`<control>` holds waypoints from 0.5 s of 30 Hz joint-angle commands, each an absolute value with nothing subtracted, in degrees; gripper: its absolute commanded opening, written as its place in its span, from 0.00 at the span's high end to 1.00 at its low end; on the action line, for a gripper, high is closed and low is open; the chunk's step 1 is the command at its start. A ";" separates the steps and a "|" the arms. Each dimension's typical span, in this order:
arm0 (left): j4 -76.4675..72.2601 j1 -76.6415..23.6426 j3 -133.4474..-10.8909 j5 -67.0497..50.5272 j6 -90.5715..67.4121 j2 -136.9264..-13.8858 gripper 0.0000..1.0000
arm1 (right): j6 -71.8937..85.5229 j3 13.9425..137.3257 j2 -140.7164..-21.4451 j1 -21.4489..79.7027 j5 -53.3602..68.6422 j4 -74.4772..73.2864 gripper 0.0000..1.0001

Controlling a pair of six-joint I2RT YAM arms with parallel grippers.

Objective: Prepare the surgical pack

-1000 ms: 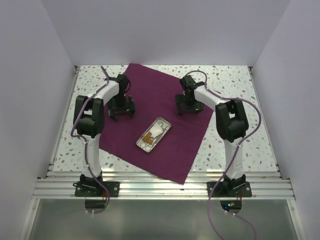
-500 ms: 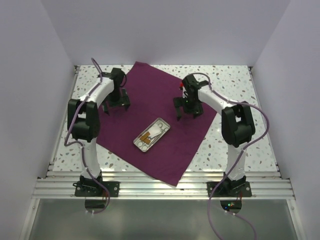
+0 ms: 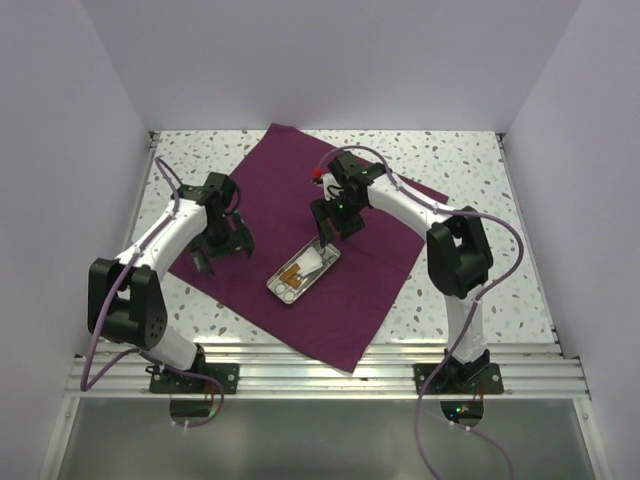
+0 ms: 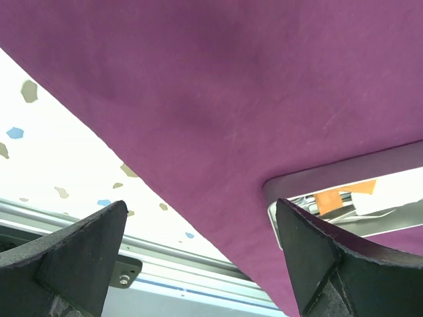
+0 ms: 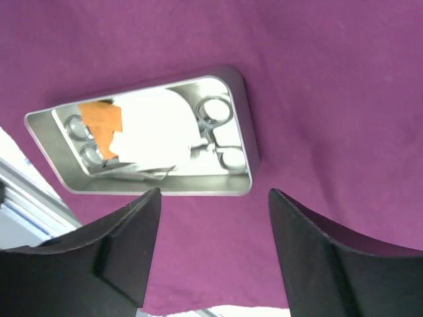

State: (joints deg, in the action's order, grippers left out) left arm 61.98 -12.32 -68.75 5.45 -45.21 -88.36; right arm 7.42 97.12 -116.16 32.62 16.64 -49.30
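The surgical pack's plum-purple cloth [image 3: 300, 190] lies spread flat as a large square, turned corner-on. A small silver tray [image 3: 335, 256] rests near its middle. The tray [image 5: 246, 125] holds ring-handled metal instruments [image 5: 215, 112], a white pad [image 5: 155, 129] and an orange tag [image 5: 99, 119]. My left gripper [image 3: 222, 247] hovers open over the cloth's left edge [image 4: 218, 99], with the tray's wall [image 4: 330, 173] just to its right. My right gripper [image 3: 335, 222] hangs open right behind the tray; only cloth [image 5: 317, 79] shows between its fingers [image 5: 330, 257].
The cloth lies on a white speckled tabletop [image 3: 470, 290], which also shows to the left in the left wrist view [image 4: 59, 139]. An aluminium rail [image 3: 320, 378] runs along the near edge. Plain walls [image 3: 60, 150] close in the left, right and back.
My left arm has swung down and left, carrying its gripper to the cloth's left edge. My right gripper has moved left to just behind the tray, its fingers somewhat closer together.
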 commanded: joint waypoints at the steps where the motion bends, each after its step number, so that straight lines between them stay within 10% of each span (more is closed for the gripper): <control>1: 61.78 -13.27 -67.76 3.60 -47.99 -85.26 0.02 | 5.89 100.63 -119.00 32.26 17.05 -49.31 0.33; 15: 63.72 -13.36 -68.99 2.29 -48.60 -80.07 0.02 | 7.64 100.11 -123.05 34.01 14.15 -48.34 0.51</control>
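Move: The metal tray's middle lies about 6 cm back from the right hand, 8 cm to its left and 7 cm below. Inside the tray, the scissor rings sit about 1 cm back and 3 cm left of that hand, the white gauze some 4 cm back and 6 cm left, and the orange pieces roughly 7 cm back and 11 cm left. From the left hand, the tray's middle is about 18 cm to the right, level fore and aft, and 8 cm below. The tray's far end, at its right-hand corner, is what the right hand comes down to: it sinks about 4 cm, almost straight down, quickly at first and then slowing. Its fingers narrow from well open to about half open, set to straddle the end wall, with no grip yet. The left hand, wide open and empty, rises some 2.5 cm, clear of the cloth. ##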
